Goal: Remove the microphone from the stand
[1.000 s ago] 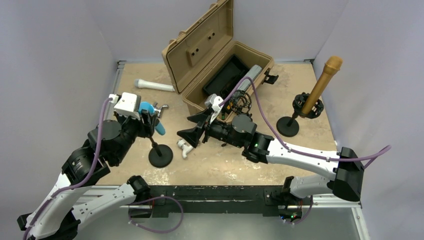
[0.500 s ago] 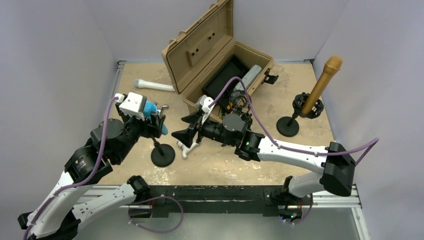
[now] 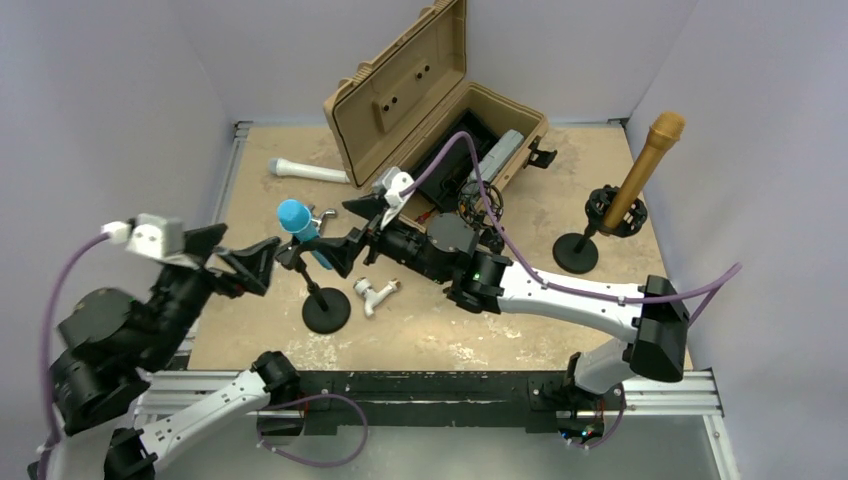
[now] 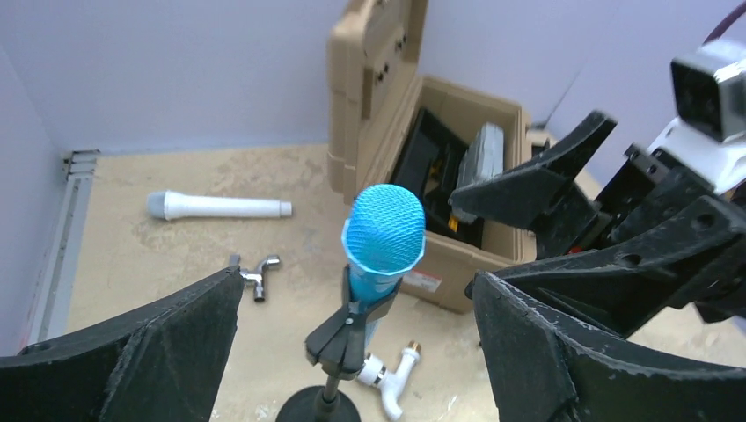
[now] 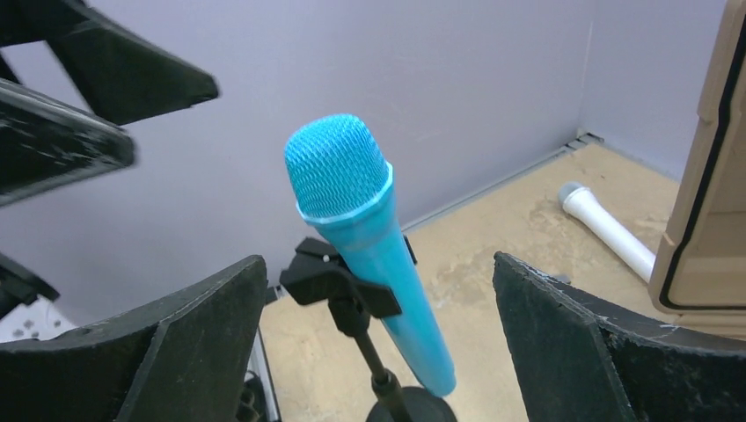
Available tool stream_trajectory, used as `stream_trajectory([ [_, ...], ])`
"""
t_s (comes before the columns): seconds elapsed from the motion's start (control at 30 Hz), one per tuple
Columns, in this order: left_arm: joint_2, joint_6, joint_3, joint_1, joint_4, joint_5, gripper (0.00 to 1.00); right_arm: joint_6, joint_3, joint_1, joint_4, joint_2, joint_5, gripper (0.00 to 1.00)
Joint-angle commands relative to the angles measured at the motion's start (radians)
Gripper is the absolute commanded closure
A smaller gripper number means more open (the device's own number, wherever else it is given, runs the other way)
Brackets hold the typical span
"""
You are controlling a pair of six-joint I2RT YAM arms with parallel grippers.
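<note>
The blue microphone [image 3: 298, 224] leans in the black clip of its stand [image 3: 324, 311], head up. My left gripper [image 3: 237, 260] is open, just left of the microphone and apart from it. My right gripper [image 3: 351, 232] is open, just right of it, with a finger on each side of the line to the microphone. In the left wrist view the microphone [image 4: 382, 239] and clip [image 4: 347, 331] sit between my wide open fingers [image 4: 132, 360]. In the right wrist view the microphone [image 5: 369, 251] stands between the open fingers [image 5: 598, 343], untouched.
An open tan case [image 3: 440, 105] stands behind the microphone. A white microphone [image 3: 306, 171] lies at the back left. A gold microphone [image 3: 648, 160] sits on a second stand [image 3: 576, 252] at the right. A white pipe fitting [image 3: 371, 293] and a chrome fitting [image 3: 321, 214] lie by the stand.
My left arm has pulled back to the left, off the microphone, which stays in the clip. My right gripper has moved left, up to the microphone.
</note>
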Motion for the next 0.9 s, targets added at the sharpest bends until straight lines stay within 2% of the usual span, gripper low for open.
stream_trajectory([
  [0.0,-0.082,-0.031,0.045,0.003,-0.037,-0.099,0.00,-0.052,0.133,0.050,-0.003,0.050,0.138,0.01],
  [0.1,-0.133,-0.055,0.030,0.003,-0.071,-0.175,0.00,-0.048,0.224,0.084,-0.063,0.105,0.258,0.01],
  [0.2,-0.190,-0.076,-0.011,0.003,-0.094,-0.173,0.00,-0.055,0.274,0.111,-0.082,0.147,0.355,0.01],
  [0.37,-0.247,-0.115,-0.092,0.003,-0.127,-0.140,0.00,-0.079,0.386,0.122,-0.141,0.232,0.401,0.02],
  [0.57,-0.252,-0.167,-0.146,0.003,-0.176,-0.153,0.04,-0.114,0.463,0.126,-0.183,0.301,0.391,0.15],
  [0.7,-0.243,-0.161,-0.175,0.003,-0.177,-0.147,0.04,-0.155,0.450,0.126,-0.170,0.299,0.344,0.33],
  [0.87,-0.180,-0.169,-0.169,0.003,-0.210,-0.099,0.01,-0.183,0.441,0.125,-0.164,0.297,0.337,0.76],
])
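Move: The blue microphone stands in its clamp about 8 cm to the right hand's left and some 3 cm ahead, its middle roughly 4 cm lower. The black stand clamp is about 9 cm left, 1 cm ahead and 7 cm down; the white pipe fitting lies on the table some 35 cm below, about 3 cm ahead and 3 cm to the right. From the left hand the microphone is about 10 cm ahead, 5 cm right and 9 cm down. The right hand reaches about 7 cm left and a little forward to the blue microphone, arching up some 2 cm and sinking again while turning roughly 15 degrees clockwise, then closes its wide-open fingers to about half and pinches the neck just below the mesh head. The left hand, empty and still open, swings left and slightly back and up from the stand, then sinks roughly 10 cm beside it. ##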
